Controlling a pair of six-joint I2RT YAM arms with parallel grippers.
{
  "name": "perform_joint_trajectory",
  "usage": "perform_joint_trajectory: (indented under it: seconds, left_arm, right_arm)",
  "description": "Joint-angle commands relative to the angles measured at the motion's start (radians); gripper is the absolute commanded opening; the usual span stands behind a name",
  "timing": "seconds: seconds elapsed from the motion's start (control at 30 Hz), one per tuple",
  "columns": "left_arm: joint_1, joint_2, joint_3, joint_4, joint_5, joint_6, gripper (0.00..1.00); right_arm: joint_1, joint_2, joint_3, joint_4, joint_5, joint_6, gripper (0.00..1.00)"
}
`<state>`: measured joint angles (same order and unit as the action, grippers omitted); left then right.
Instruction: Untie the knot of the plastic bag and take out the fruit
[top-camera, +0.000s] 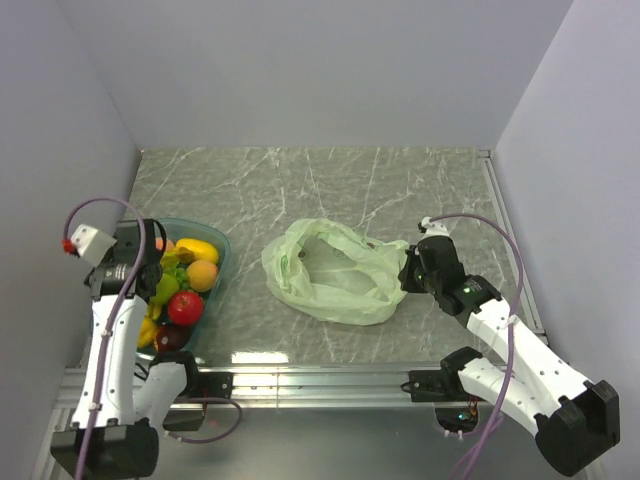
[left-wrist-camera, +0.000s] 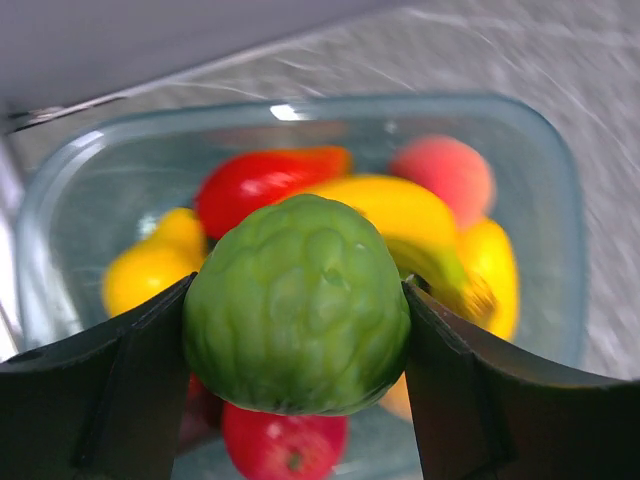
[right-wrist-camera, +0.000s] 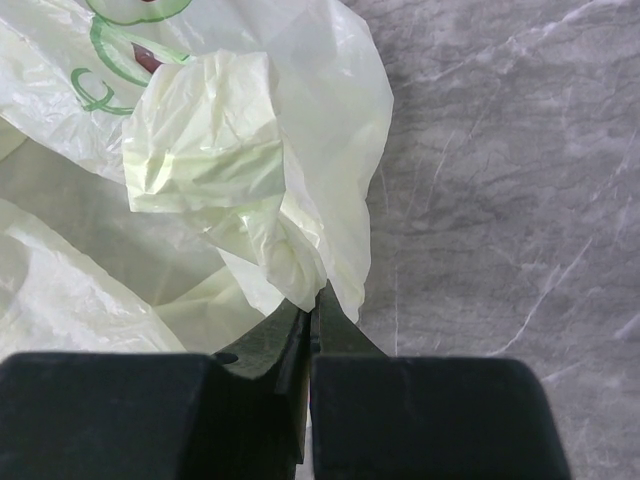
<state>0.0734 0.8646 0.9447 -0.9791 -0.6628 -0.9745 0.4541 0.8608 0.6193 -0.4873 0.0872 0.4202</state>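
The pale-green plastic bag (top-camera: 330, 272) lies slack on the table with its mouth open; no knot shows. My right gripper (top-camera: 408, 272) is at its right edge, shut on a bunched fold of the bag (right-wrist-camera: 220, 140), with the film pinched between the tips of the gripper (right-wrist-camera: 315, 295). My left gripper (left-wrist-camera: 298, 288) is shut on a round, bumpy green fruit (left-wrist-camera: 298, 305) and holds it over the teal tray (left-wrist-camera: 400, 105). In the top view the left gripper (top-camera: 160, 265) hangs over the tray's left part.
The teal tray (top-camera: 222, 245) at the left holds a red apple (top-camera: 185, 306), a peach-coloured fruit (top-camera: 202, 275), a yellow fruit (top-camera: 197, 248) and bananas (left-wrist-camera: 400, 215). Walls close in the left, back and right. A metal rail (top-camera: 320, 378) runs along the near edge.
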Motion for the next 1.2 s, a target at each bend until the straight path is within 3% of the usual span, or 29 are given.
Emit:
perform_joint_trajectory:
  seconds: [0.0,0.07,0.17,0.3,0.4,0.93,1.07,1.17]
  left_arm:
    - [0.104,-0.044,-0.033,0.009,-0.060,-0.026,0.27]
    - [0.156,-0.042,-0.035,0.010,-0.069,-0.013,0.30]
    - [0.192,-0.038,-0.055,0.028,-0.051,-0.009,0.49]
    - [0.207,-0.019,-0.076,0.028,-0.040,-0.023,0.87]
    - [0.207,-0.030,-0.076,0.031,-0.037,-0.021,0.99]
    - [0.204,-0.078,-0.041,0.077,0.026,0.068,0.99]
    - [0.198,-0.072,0.063,0.157,0.260,0.252,0.99]
    - [0.126,-0.038,0.129,0.232,0.578,0.359,0.99]
  right_arm:
    - [0.005,0.001,0.051,0.021,-0.006,-0.029,0.00]
    - [0.003,0.001,0.057,0.019,-0.010,-0.034,0.00]
    - [0.005,0.003,0.060,0.018,-0.015,-0.038,0.00]
    - [0.006,-0.003,0.056,0.019,-0.020,-0.038,0.00]
    - [0.005,-0.011,0.054,0.023,-0.020,-0.038,0.00]
    - [0.005,-0.026,0.077,-0.010,0.013,-0.038,0.00]
    - [0.005,-0.034,0.114,-0.028,0.026,-0.040,0.00]
    - [0.005,-0.031,0.144,-0.045,0.065,-0.044,0.00]
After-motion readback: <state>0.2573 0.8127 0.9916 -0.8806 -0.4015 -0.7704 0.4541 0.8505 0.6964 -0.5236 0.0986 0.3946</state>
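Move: The left hand holds the green fruit over the fruit tray; the open near-left corner of the tray lies about 7 cm to its left, 4 cm back and some 11 cm below. The yellow pear is roughly 8 cm back, 1 cm left, and the tomato about 3 cm back, 9 cm right, both some 11 cm below. From the right hand, still pinching the bag's edge, that corner is nearly 68 cm left, 6 cm back and slightly lower; the bag's middle is about 16 cm left, 3 cm ahead. Still gripping the green fruit, the left hand eases about 5 cm left and back and 2 cm down towards the tray's near-left corner, turning slightly counter-clockwise, then stops, spreads its fingers wide and lets go of the fruit above the tray. After a short pause it leaves empty, up some 5 cm while going forward and to the right with a clockwise turn of about 20 degrees, as the right hand, its fingers kept shut on the bag's edge, starts to rise by about 3 cm. ##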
